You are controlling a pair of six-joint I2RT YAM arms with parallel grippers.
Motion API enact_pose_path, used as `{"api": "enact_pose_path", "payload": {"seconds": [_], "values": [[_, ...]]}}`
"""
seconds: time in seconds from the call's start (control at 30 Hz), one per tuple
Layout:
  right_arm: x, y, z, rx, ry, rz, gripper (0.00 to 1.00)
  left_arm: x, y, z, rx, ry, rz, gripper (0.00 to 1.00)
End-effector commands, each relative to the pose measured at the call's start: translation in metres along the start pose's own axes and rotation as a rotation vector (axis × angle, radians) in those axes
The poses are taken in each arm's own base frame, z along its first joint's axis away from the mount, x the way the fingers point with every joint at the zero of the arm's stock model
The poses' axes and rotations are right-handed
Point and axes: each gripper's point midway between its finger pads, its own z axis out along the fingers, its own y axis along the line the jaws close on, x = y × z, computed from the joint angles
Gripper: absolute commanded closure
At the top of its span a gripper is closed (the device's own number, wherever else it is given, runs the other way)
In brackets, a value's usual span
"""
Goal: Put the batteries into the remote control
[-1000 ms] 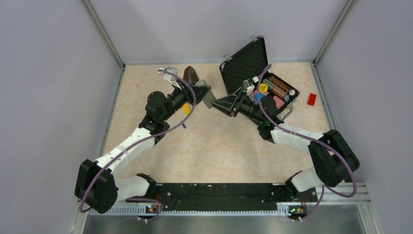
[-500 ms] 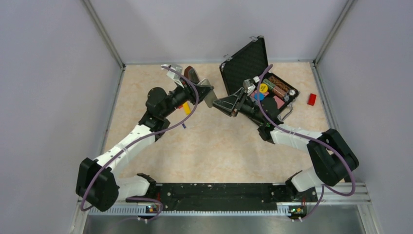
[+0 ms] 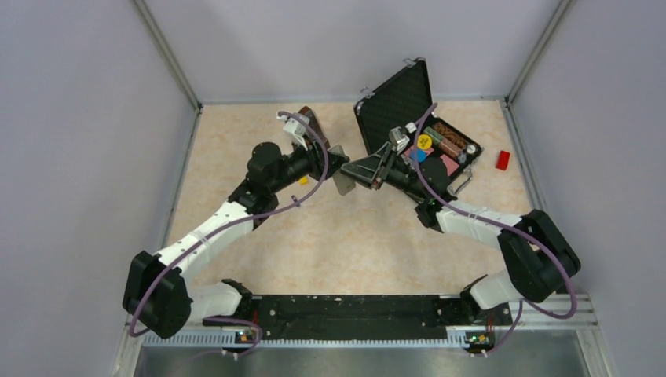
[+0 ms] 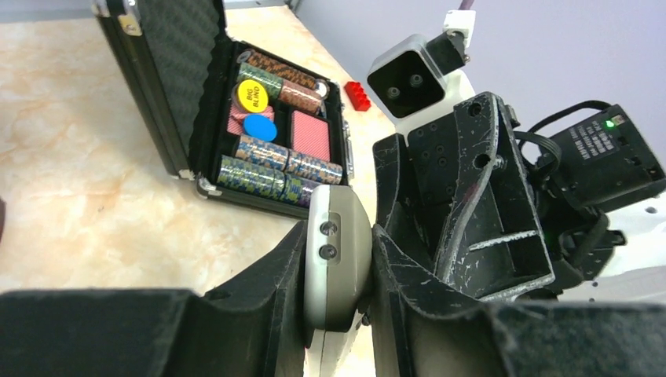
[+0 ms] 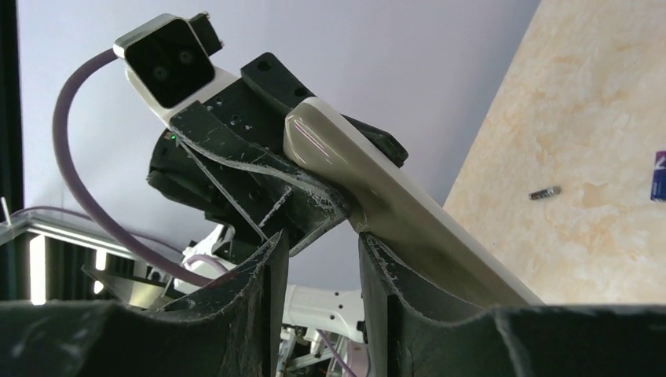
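Note:
My left gripper [image 4: 338,228] is shut on the remote control [image 4: 338,259], which shows end-on between its fingers with the grey back to the right. From above, the remote [image 3: 343,179] hangs tilted over the table's middle, left gripper [image 3: 338,166] on it. My right gripper [image 3: 360,170] faces it from the right and stands open [image 5: 320,239] with nothing in the gap. The remote's grey back [image 5: 408,204] lies against the outer side of one right fingertip [image 5: 369,239]. A bluish-purple battery [image 5: 658,177] lies on the table [image 3: 297,202]. A small dark grey piece [image 5: 544,192] lies near it.
An open black case [image 3: 393,102] with poker chips and cards stands at the back right [image 4: 169,78]. A red block [image 3: 503,159] lies to its right. A yellow block [image 3: 302,181] sits under the left arm. A brown object [image 3: 312,120] stands at the back.
My left arm has moved down and a little nearer with the remote, keeping it at the right gripper's fingers. The right arm has hardly moved.

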Motion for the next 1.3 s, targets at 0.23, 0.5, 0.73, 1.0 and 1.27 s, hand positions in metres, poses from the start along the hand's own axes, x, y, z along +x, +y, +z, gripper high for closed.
{"api": "enact_pose_path", "payload": {"seconds": [0.23, 0.5, 0.73, 1.0, 1.27], "values": [[-0.009, -0.099, -0.032, 0.62, -0.05, -0.024, 0.58, 0.016, 0.016, -0.017, -0.136, -0.211, -0.257, 1.0], [0.004, -0.141, -0.058, 0.782, 0.046, -0.129, 0.36, 0.058, 0.067, -0.015, -0.337, -0.279, -0.406, 1.0], [0.015, -0.114, -0.059, 0.55, 0.334, -0.663, 0.31, 0.079, 0.084, -0.015, -0.41, -0.248, -0.45, 1.0], [0.034, -0.097, -0.037, 0.374, 0.535, -0.807, 0.23, 0.078, 0.065, -0.016, -0.35, -0.176, -0.434, 1.0], [0.071, -0.115, -0.024, 0.388, 0.661, -0.907, 0.23, 0.067, 0.045, -0.023, -0.3, -0.164, -0.435, 1.0]]}}
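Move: My left hand holds the remote near its upper end; its middle is roughly 3 cm back, 1 cm right and 3 cm below that hand. From my right hand, fingertips beside it, the middle is about 2 cm left and 2 cm down. About 27 cm under the left hand, the blue battery lies 6 cm ahead, 13 left, the yellow block 13 ahead, 11 left. The chip case stands 20 cm ahead, 27 right of my right hand, well below. I lower the remote with my left hand about 12 cm, edging a little left, pitching it some 25 degrees nose-down and turning it counter-clockwise, grip kept. My right hand draws off the remote, sinking about 16 cm and swinging slightly right, then comes back left and up a few centimetres. Meanwhile I roll it over, tip its fingers downward and spread them wide around the remote's free lower end, not yet closing. ##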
